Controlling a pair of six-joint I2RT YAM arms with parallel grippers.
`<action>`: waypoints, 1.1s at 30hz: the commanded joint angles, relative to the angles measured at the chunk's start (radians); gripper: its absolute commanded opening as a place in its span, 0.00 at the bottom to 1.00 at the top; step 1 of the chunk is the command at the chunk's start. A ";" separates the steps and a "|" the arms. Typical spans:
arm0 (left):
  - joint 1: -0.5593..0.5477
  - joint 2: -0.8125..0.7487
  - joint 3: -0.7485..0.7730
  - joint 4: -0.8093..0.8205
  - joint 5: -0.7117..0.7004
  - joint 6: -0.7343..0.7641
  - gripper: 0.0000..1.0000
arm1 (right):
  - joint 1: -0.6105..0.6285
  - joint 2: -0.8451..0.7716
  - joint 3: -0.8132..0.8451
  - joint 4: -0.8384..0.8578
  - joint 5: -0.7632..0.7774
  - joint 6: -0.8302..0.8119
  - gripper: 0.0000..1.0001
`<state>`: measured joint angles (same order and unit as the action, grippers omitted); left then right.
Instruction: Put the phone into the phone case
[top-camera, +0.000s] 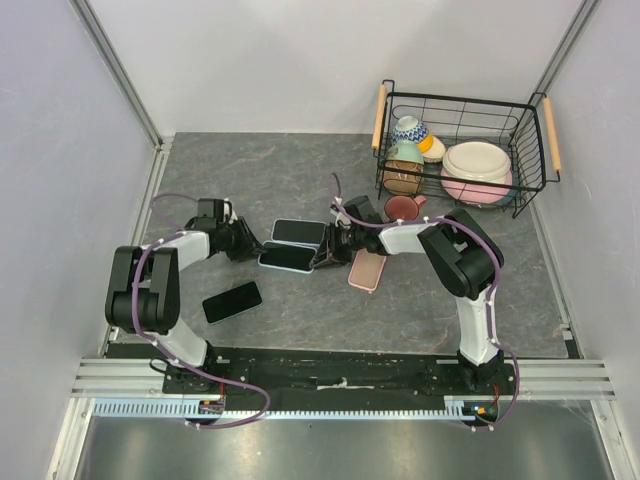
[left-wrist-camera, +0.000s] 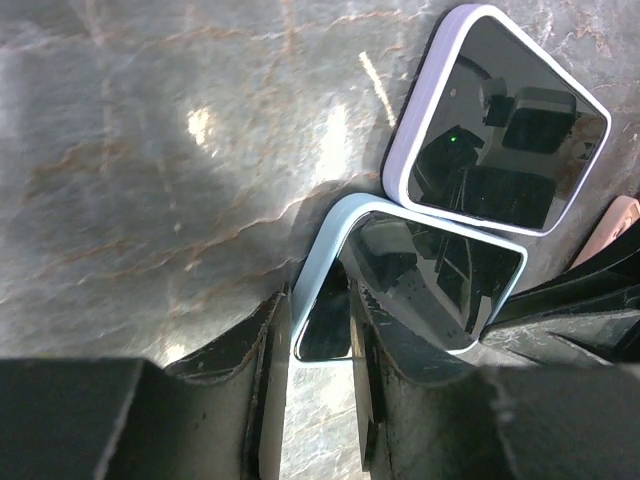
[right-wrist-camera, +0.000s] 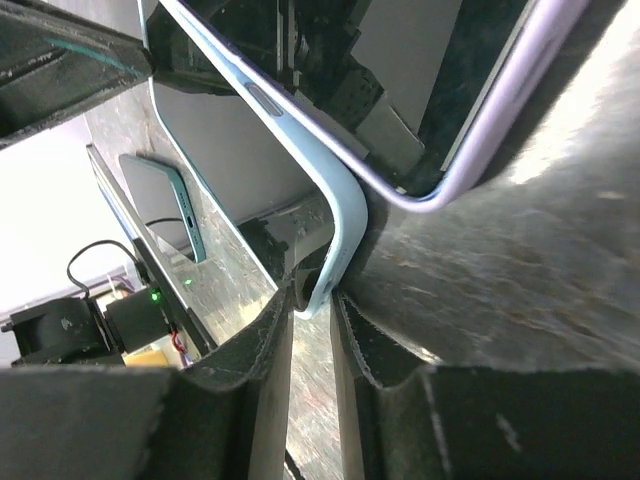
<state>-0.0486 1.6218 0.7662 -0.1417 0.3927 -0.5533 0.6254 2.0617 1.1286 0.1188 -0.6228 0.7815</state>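
Note:
A dark-screened phone (left-wrist-camera: 430, 275) sits in a light-blue phone case (top-camera: 285, 258) at mid-table, and both grippers grip it. My left gripper (left-wrist-camera: 320, 310) is shut on the case's left corner, one finger on the rim and one over the screen. My right gripper (right-wrist-camera: 312, 295) pinches the opposite corner of the light-blue case (right-wrist-camera: 340, 230). Seen from above, the left gripper (top-camera: 250, 247) and right gripper (top-camera: 325, 255) face each other across it.
A second phone in a lavender case (top-camera: 298, 231) lies just behind, touching the blue one. A loose dark phone (top-camera: 232, 301) lies front left, a pink case (top-camera: 367, 269) to the right. A pink mug (top-camera: 402, 208) and a wire basket (top-camera: 530, 160) of bowls stand back right.

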 joint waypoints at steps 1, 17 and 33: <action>-0.111 0.082 0.060 0.037 0.097 -0.051 0.35 | -0.036 0.044 0.051 0.033 0.086 -0.030 0.28; -0.154 0.136 0.157 -0.018 -0.007 -0.016 0.45 | -0.069 0.012 0.122 -0.146 0.219 -0.171 0.52; -0.155 -0.273 -0.001 -0.030 -0.023 0.012 0.57 | -0.006 -0.218 0.059 -0.320 0.420 -0.277 0.86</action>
<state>-0.2031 1.4521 0.7990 -0.1993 0.3244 -0.5610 0.5880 1.9358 1.2186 -0.1574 -0.2897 0.5446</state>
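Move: The phone in the blue case lies between the two hands: its middle is about 7 cm to the left hand's right and level ahead, and about 7 cm left and 3 cm ahead of the right hand, a centimetre below both. The purple case's middle is some 6 cm ahead and 10 cm right of the left hand. The pink case lies about 14 cm right of the right hand; the loose black phone lies 13 cm back and 8 cm left of the left hand. Keep the fingers of both hands on the ends of the blue case and push it about 5 cm forward and 3 cm right, against the purple case. Then let go: open both grippers, draw the left one back and up about 5 cm, and shift the right one a little up and rightward, its fingers tipping some 20 degrees further down. ##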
